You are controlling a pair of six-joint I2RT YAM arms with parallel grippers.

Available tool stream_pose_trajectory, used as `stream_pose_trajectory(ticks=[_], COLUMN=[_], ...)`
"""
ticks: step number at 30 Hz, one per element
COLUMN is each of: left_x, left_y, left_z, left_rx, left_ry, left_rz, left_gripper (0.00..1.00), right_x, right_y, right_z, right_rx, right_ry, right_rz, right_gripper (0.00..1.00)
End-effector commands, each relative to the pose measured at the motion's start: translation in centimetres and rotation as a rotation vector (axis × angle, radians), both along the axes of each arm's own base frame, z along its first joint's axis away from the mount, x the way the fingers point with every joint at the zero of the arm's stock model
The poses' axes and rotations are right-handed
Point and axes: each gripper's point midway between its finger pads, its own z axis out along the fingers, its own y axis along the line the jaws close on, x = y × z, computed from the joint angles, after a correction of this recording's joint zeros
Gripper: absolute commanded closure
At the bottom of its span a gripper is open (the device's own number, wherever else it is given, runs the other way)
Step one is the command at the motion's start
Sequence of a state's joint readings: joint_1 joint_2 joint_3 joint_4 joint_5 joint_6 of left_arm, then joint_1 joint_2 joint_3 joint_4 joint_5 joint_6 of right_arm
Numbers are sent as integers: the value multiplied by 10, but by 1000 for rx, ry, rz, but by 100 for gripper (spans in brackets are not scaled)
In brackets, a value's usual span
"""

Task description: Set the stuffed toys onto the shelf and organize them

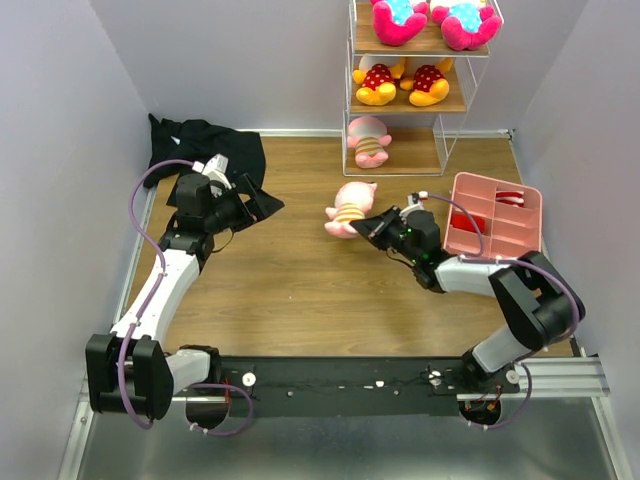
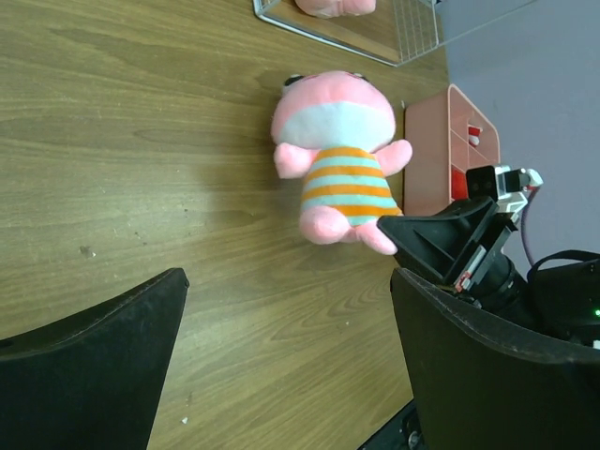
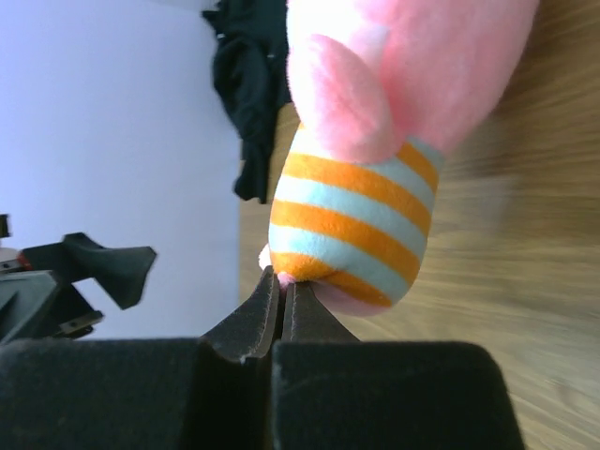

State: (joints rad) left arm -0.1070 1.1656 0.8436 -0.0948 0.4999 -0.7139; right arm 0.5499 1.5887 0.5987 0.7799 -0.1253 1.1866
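A pale pink stuffed toy (image 1: 350,208) (image 2: 339,169) (image 3: 375,141) in an orange and blue striped shirt hangs from my right gripper above the wooden table in front of the shelf (image 1: 425,150). My right gripper (image 1: 366,228) (image 3: 283,281) is shut, its tips pinching the toy's lower edge. My left gripper (image 1: 265,205) (image 2: 289,281) hangs open to the left of the toy, apart from it, with nothing between its fingers. On the shelf, two magenta toys (image 1: 432,20) sit on the top board, two yellow toys (image 1: 402,82) on the middle one and another pink toy (image 1: 368,140) on the bottom one.
A pink compartment tray (image 1: 495,225) (image 2: 441,159) lies right of the right gripper. A black cloth (image 1: 205,145) (image 3: 248,94) is bunched in the back left corner. Grey walls close in the table on the left, right and back.
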Motion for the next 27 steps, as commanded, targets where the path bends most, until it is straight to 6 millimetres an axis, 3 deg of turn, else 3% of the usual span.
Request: stream_pose_trajectory(ticks=[1, 8, 12, 16, 18, 20, 21, 23, 24, 27], left_x=[3, 2, 1, 0, -1, -1, -1, -2, -2, -3], left_y=[5, 5, 4, 7, 8, 8, 8, 8, 8, 8], left_z=[14, 16, 19, 23, 23, 24, 25, 26, 26, 29], left_rx=[29, 31, 25, 39, 45, 46, 44, 43, 42, 38], left_ry=[-41, -46, -55, -74, -76, -77, -78, -81, -82, -91], left_rz=[22, 21, 17, 27, 34, 34, 33, 32, 30, 30], left_gripper=[1, 1, 1, 1, 1, 1, 1, 1, 1, 1], right_x=[-1, 23, 42, 64, 81, 90, 100, 108, 115, 124], right_y=[-37, -101, -117, -129, -135, -137, -138, -142, -145, -153], right_z=[-4, 19, 27, 17, 27, 19, 31, 30, 38, 35], right_rx=[-126, -241, -250, -241, -256, -281, -286, -300, -310, -345], right_ry=[-62, -157, -203, -212, -243, -221, -247, -239, -254, -227], right_rz=[-5, -48, 1, 57, 56, 72, 67, 63, 53, 36], right_gripper=[99, 99, 99, 99, 99, 99, 99, 99, 99, 99])
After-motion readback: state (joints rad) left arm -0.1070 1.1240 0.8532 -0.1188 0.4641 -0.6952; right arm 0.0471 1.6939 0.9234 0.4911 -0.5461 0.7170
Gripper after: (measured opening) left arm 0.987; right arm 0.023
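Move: The right hand already holds the striped pink toy by its lower end; the free right half of the bottom shelf lies about 26 cm ahead of the hand, 17 cm to its right and 6 cm lower. The shelved pink toy sits 11 cm left of that gap, level with it; the right dotted toy is some 22 cm above the gap and 2 cm farther right. The pink crate is 8 cm ahead, 36 cm right. From the left hand the gap lies 27 cm ahead, 35 cm right, 14 cm down. Still pinching the striped toy by its lower end, the right hand carries it towards the gap on the bottom shelf: first a quick sweep to the right, about 15 cm in all, which then bends forward for some 11 cm, height changing little. On the way the wrist rolls roughly 15 degrees, its left side dipping, and the fingertips tilt up a little. ##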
